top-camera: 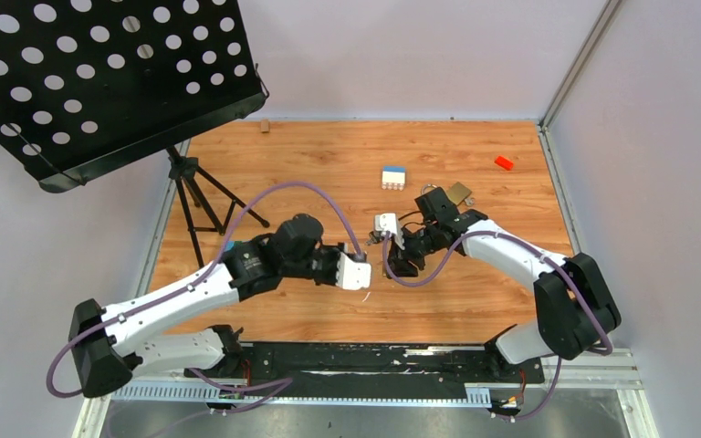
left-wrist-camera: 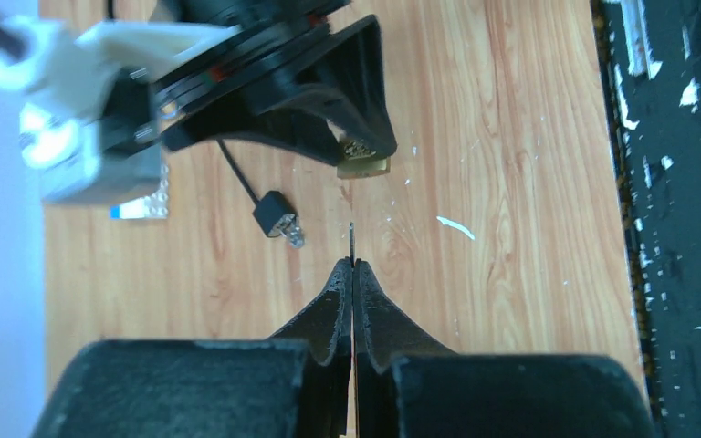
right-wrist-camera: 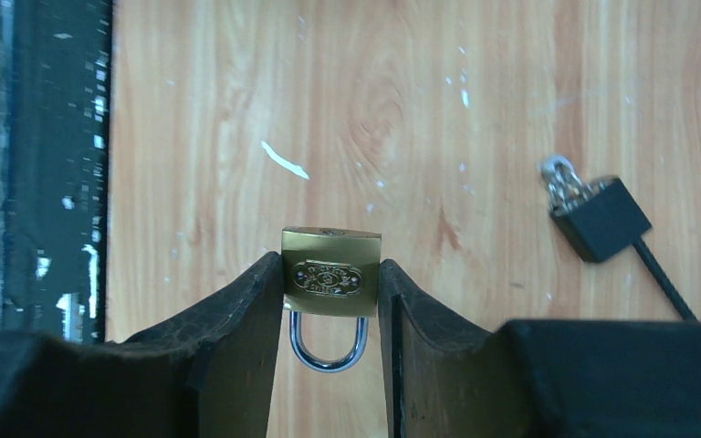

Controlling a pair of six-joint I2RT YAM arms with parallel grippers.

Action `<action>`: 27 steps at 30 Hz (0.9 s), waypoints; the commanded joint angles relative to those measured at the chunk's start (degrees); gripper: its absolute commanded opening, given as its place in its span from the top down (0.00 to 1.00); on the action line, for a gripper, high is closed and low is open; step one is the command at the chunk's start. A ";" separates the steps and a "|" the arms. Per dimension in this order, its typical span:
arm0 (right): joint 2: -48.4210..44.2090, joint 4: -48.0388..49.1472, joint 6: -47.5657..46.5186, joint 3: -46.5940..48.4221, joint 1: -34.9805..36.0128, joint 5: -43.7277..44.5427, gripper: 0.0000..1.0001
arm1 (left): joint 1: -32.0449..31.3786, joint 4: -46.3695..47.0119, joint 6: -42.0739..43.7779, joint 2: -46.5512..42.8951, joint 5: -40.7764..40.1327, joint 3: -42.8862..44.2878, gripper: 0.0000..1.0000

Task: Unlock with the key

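Note:
My left gripper (left-wrist-camera: 353, 265) is shut on the key (left-wrist-camera: 351, 239), a thin grey blade seen edge-on and sticking out past the fingertips. It points toward a small brass padlock (right-wrist-camera: 330, 274). My right gripper (right-wrist-camera: 330, 263) is shut on that padlock's body, with the steel shackle toward the wrist. In the left wrist view the padlock (left-wrist-camera: 362, 157) shows just beyond the key tip, with a gap between them. From above, the left gripper (top-camera: 368, 274) and right gripper (top-camera: 397, 263) face each other mid-table.
A black cable with a blocky end (right-wrist-camera: 600, 219) lies on the wood beside the grippers. A larger brass padlock (top-camera: 456, 193), a blue-and-white block (top-camera: 393, 176) and a red block (top-camera: 504, 162) lie farther back. A music stand (top-camera: 100, 82) is at the back left.

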 commanded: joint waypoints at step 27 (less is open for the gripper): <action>3.32 3.22 -0.44 -4.38 0.33 19.56 0.60 | 22.12 -1.18 -16.43 8.46 32.56 12.06 1.00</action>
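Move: The closed brass padlock in the right fingers lies about 3 cm ahead of the left hand, 6 cm to its right and 10 cm below it; that left hand already pinches the key. From the right hand, the patch of bare table it heads for is roughly 2 cm ahead, 5 cm right and 8 cm down. The black block on its cord lies 10 cm ahead and 2 cm left of the right hand, the white scrap mark 2 cm back and 3 cm left, both some 8 cm below. The right hand keeps its pinch on the padlock and takes it away from the key, first a little forward, then mainly down towards the bare table and to the right, about 6.5 cm lower and 5 cm over, with its fingers tipping some 20 degrees steeper. Meanwhile the shut left fingers keep hold of the key as that hand draws up and forward about 3.5 cm each, rolling some 30 degrees about its fingers so that they end pointing nearly straight right, still sloping down. ##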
